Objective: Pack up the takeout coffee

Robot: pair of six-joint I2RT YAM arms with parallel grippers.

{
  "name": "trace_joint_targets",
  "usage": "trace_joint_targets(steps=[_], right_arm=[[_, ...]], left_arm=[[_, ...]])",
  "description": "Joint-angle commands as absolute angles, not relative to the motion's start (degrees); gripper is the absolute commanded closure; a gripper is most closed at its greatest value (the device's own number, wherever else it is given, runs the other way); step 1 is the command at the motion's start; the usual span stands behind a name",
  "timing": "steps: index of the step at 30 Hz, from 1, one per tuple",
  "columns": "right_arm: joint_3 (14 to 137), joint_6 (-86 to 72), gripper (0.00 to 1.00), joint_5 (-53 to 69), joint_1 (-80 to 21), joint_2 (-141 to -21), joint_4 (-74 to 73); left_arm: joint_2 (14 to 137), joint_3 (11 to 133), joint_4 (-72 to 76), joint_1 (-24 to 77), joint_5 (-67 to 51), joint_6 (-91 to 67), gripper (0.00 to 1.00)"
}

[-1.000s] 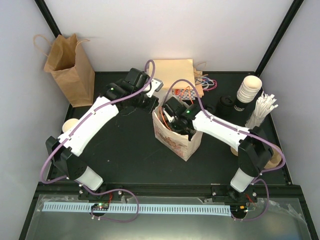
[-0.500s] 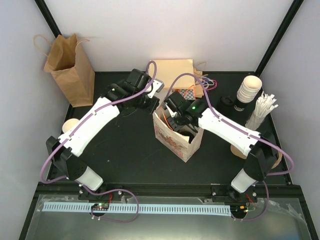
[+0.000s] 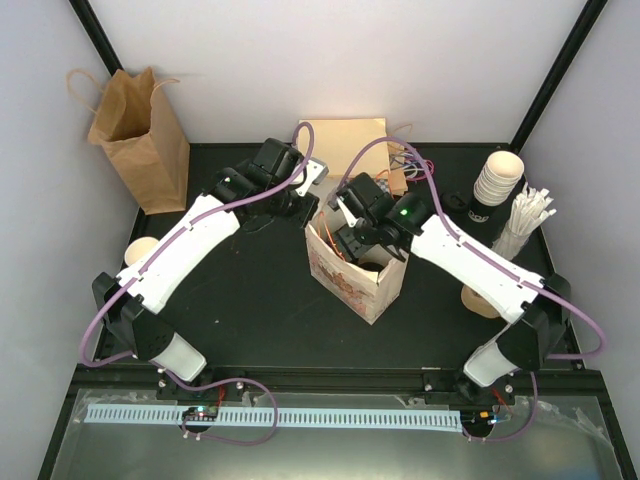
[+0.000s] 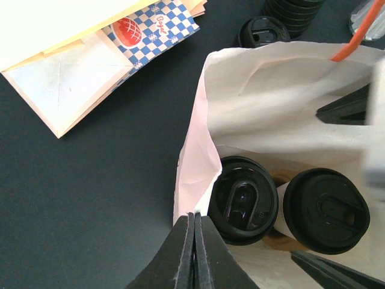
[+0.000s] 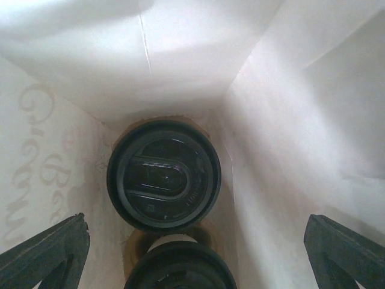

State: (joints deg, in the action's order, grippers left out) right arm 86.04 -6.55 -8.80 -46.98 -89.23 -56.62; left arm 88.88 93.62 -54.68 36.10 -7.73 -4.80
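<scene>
A white printed paper bag (image 3: 352, 272) stands open mid-table. Inside it stand two takeout coffees, cream cups with black lids (image 4: 243, 198) (image 4: 325, 209); from above they show as one lid (image 5: 163, 176) and a nearer one (image 5: 179, 270). My left gripper (image 3: 312, 207) is shut on the bag's left rim (image 4: 192, 174), pinching the paper between its fingertips (image 4: 194, 218). My right gripper (image 5: 195, 226) hangs open over the bag's mouth, above the cups and touching neither. Its fingers (image 5: 45, 256) stand wide apart.
A brown paper bag (image 3: 140, 130) stands at the back left. Flat bags and sleeves (image 3: 345, 140) lie behind the white bag. Stacked cream cups (image 3: 497, 178), black lids (image 3: 455, 208) and white straws (image 3: 525, 222) are at the right. A cream cup (image 3: 140, 250) stands by the left arm.
The right arm has lifted and drawn back from deep in the bag, with its gripper open throughout. The left gripper has kept its hold on the rim.
</scene>
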Motion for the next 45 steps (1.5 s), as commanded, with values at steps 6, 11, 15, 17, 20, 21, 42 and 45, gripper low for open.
trace_joint_targets(steps=[6,11,15,17,20,21,42,45], right_arm=[[92.8,-7.3,0.00,-8.3,-47.3,-84.2,-61.0],[95.9,-7.3,0.00,-7.8,-47.3,-82.1,-62.8],[97.6,-7.4,0.00,-7.5,-47.2,-80.2,-63.5],[98.1,-7.5,0.00,-7.4,-47.2,-78.9,-63.2],[97.6,-7.6,0.00,-7.6,-47.2,-76.1,-61.8],[97.1,-7.8,0.00,-7.8,-47.3,-75.2,-61.3],[87.7,-9.2,0.00,-9.2,-47.2,-58.4,-52.3],[87.1,-9.3,0.00,-9.2,-47.2,-57.4,-53.0]], left_arm=[[88.8,94.6,-57.8,36.5,-6.1,-5.8,0.98],[88.9,94.8,-57.9,36.5,-5.6,-6.1,0.98],[88.9,94.8,-58.3,36.5,-3.3,-6.6,0.98],[88.7,94.9,-58.7,36.3,-1.9,-6.6,0.99],[88.3,94.9,-59.6,36.0,0.2,-6.4,0.98],[88.1,94.9,-59.9,35.8,0.9,-6.5,0.98],[82.5,94.0,-57.8,33.2,-10.3,-10.7,0.45],[80.1,93.7,-58.2,32.7,-11.0,-12.4,0.36]])
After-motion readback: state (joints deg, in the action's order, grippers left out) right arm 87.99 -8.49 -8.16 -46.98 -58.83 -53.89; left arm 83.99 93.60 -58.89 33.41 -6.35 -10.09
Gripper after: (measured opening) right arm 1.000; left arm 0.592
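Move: The open right hand is inside the takeout bag, whose middle lies about 8 cm below it, 2 cm ahead and 2 cm left. The lidless-table lid stack stands some 8 cm ahead and 12 cm right of that hand, 17 cm lower. The left hand already pinches the bag's far-left rim; the bag's middle is roughly 8 cm back, 10 cm right and 12 cm below, with the paper stack about 9 cm ahead and 7 cm right, 20 cm lower. Open right hand rises about 20 cm out of the bag; left draws rim 5 cm left, then opens. ##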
